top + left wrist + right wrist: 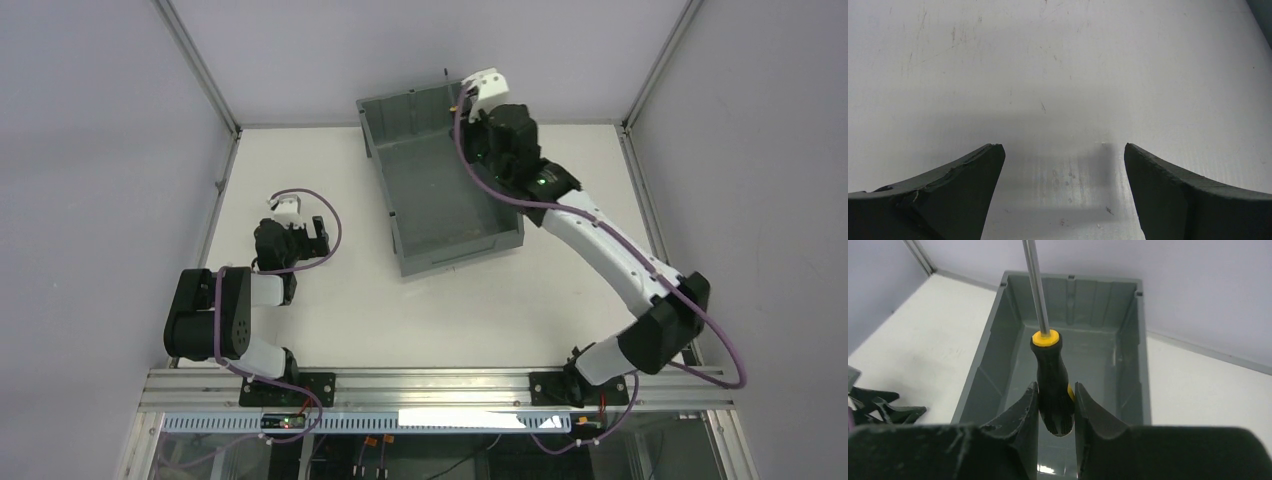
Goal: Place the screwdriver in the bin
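Observation:
My right gripper (1056, 385) is shut on the black handle of the screwdriver (1049, 365). The yellow collar and thin metal shaft point away from the wrist camera. The screwdriver hangs in the air over the open dark grey bin (990, 360), above its floor and touching nothing in it. In the top view the right gripper (465, 108) is high over the bin's far end, and the bin (380, 160) stands at the table's back middle. My left gripper (318, 232) is open and empty, low over the white table at the left, also seen in its wrist view (1064, 150).
The white table (330, 320) is bounded by metal frame posts and grey walls at the back and sides. The bin's lower front end (455, 255) faces the near right. The left gripper also shows at the lower left of the right wrist view (883, 407).

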`<state>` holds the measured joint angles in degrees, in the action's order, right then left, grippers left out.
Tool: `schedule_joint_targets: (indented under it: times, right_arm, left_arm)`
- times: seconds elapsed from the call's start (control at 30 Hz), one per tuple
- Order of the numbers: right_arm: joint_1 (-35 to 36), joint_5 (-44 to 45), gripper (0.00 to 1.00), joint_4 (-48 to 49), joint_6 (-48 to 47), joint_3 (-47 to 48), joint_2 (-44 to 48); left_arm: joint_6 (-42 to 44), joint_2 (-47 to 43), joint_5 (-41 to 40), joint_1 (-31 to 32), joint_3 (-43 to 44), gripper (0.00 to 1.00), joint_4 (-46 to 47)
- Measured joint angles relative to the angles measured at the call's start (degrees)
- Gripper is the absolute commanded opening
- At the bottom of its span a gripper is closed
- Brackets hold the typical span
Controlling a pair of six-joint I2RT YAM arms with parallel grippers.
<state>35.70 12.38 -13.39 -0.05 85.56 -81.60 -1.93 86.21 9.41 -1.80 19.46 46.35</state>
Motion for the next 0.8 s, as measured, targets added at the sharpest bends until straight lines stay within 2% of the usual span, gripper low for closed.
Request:
schedule_joint_targets:
  times: [0.23, 0.4, 0.6, 0.73, 0.8]
  right_arm:
    - [3.3, 4.0, 0.00, 2.3, 2.0, 0.0, -16.6]
    - [3.1, 6.4, 0.00, -5.5, 6.1, 5.9, -30.6]
    - [2.6, 5.4, 0.00, -19.6, 10.9, 22.4, -46.2]
    - [2.1, 3.8, 0.00, -25.6, 13.5, 26.6, -51.4]
    - [1.7, 3.3, 0.05, -26.5, 14.5, 27.8, -52.5]
  left_arm:
    - [0.0, 0.0, 0.0, 0.0, 0.0, 0.99, 0.0]
    - [0.0, 0.0, 0.0, 0.0, 0.0, 0.99, 0.0]
    - [0.0, 0.0, 0.0, 0.0, 0.0, 0.99, 0.0]
    - [0.0, 0.0, 0.0, 0.0, 0.0, 0.99, 0.0]
    - [0.0, 0.0, 0.0, 0.0, 0.0, 0.99, 0.0]
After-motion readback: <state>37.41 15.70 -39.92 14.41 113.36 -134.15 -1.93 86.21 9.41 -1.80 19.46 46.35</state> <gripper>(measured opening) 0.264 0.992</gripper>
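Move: The right hand holds the screwdriver by its handle, shaft pointing outward, high over the bin's near half. The bin's middle lies about 10 cm ahead, 7 cm left and roughly 31 cm below this hand; the bin's near wall stands about 8 cm back, neither left nor right, some 31 cm lower. From the idle left hand, the bin's middle is about 12 cm ahead, 33 cm to the right and nearly level. Keeping its pinch on the screwdriver's handle, the right hand plunges about 33 cm down into the bin, drifting some 6 cm left and as much forward, mostly early on. On the way the wrist tips the fingers down by about 45 degrees and rolls its left side lower; the descent slows near the floor, fingers still closed on the handle. ##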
